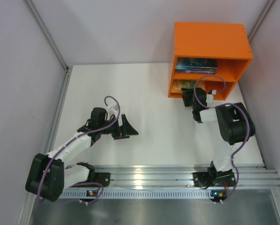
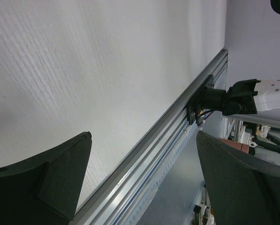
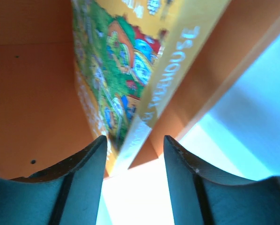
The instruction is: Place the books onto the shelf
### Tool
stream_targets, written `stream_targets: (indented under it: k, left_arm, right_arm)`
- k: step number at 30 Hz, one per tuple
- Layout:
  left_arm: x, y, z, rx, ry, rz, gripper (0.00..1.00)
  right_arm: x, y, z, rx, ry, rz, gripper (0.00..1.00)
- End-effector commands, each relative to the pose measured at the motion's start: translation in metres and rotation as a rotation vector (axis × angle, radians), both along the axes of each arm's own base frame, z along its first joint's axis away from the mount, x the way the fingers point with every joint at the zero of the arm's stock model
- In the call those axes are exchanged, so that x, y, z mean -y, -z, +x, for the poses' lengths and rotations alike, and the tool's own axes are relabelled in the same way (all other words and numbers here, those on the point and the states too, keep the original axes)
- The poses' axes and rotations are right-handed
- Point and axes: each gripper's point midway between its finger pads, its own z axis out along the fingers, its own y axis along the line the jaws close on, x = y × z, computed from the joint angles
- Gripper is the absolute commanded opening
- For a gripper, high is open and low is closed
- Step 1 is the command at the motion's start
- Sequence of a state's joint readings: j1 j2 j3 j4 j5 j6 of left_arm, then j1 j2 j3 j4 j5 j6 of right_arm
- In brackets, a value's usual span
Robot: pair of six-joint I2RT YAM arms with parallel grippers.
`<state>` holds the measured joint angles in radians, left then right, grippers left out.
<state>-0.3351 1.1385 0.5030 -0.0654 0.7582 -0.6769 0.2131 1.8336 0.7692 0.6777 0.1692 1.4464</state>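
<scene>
The orange shelf (image 1: 210, 37) stands at the back right of the table. A stack of books (image 1: 196, 64) lies flat in its upper compartment. An orange-green book (image 1: 182, 85) sits in the lower compartment. My right gripper (image 1: 190, 97) is at that compartment's mouth. In the right wrist view the book (image 3: 125, 70) leans against the shelf (image 3: 32, 84), its near corner just ahead of my right gripper (image 3: 135, 143). The jaws stand apart and do not touch the book. My left gripper (image 1: 129, 127) hovers wide open over the bare table middle, and nothing is between the fingers of the left gripper (image 2: 143, 136).
An aluminium rail (image 1: 177, 173) runs along the near table edge, and in the left wrist view the rail (image 2: 168, 126) carries the right arm's base (image 2: 224, 98). Pale walls close in the table on the left, back and right.
</scene>
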Motion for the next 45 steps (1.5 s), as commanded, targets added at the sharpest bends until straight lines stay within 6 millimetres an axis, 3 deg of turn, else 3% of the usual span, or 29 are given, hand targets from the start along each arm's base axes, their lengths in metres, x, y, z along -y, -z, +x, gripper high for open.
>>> stream_targets:
  k: [1, 6, 16, 23, 30, 45]
  left_arm:
    - [0.0, -0.01, 0.005, 0.062, 0.005, 0.0, 0.98]
    - [0.0, -0.008, 0.005, 0.054, 0.004, 0.007, 0.97]
    - [-0.001, -0.008, 0.007, 0.064, -0.003, 0.013, 0.98]
    - [0.0, -0.007, 0.008, 0.056, -0.002, 0.014, 0.97]
    - [0.0, -0.005, 0.008, 0.052, -0.005, 0.019, 0.97]
    - [-0.001, -0.005, 0.007, 0.054, -0.008, 0.028, 0.97]
  right_arm:
    - [0.001, -0.033, 0.006, 0.055, -0.008, -0.002, 0.5]
    - [0.005, -0.032, 0.003, 0.052, 0.0, -0.002, 0.42]
    - [0.011, -0.036, 0.005, 0.072, 0.008, 0.017, 0.41]
    - [0.016, -0.032, 0.005, 0.064, 0.018, 0.01, 0.27]
    - [0.018, -0.034, 0.013, 0.07, 0.014, -0.005, 0.18]
    - [0.016, -0.038, 0.029, 0.071, 0.005, -0.016, 0.21]
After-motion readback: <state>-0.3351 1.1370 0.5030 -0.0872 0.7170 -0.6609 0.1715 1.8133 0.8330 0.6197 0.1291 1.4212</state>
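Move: The yellow treehouse book lies flat in the lower compartment, its middle about 8 cm ahead of the right hand, 2 cm to the right and 2 cm lower, its spine close to the fingertips. The red book is directly under it, some 5 cm below the hand. The shelf's left wall is about 7 cm to the hand's left and 7 cm ahead. From the left hand, the yellow book is roughly 35 cm ahead, 33 cm right and 5 cm lower. Sidling about 1 cm to the right at the yellow book's spine, the right hand narrows its fingers from half open to about a fifth, one above the other. It then rises about 1.5 cm and eases some 1.5 cm forward at the upper edge of the spine, wrist steady and opening unchanged; a grip on the book can't be made out. ##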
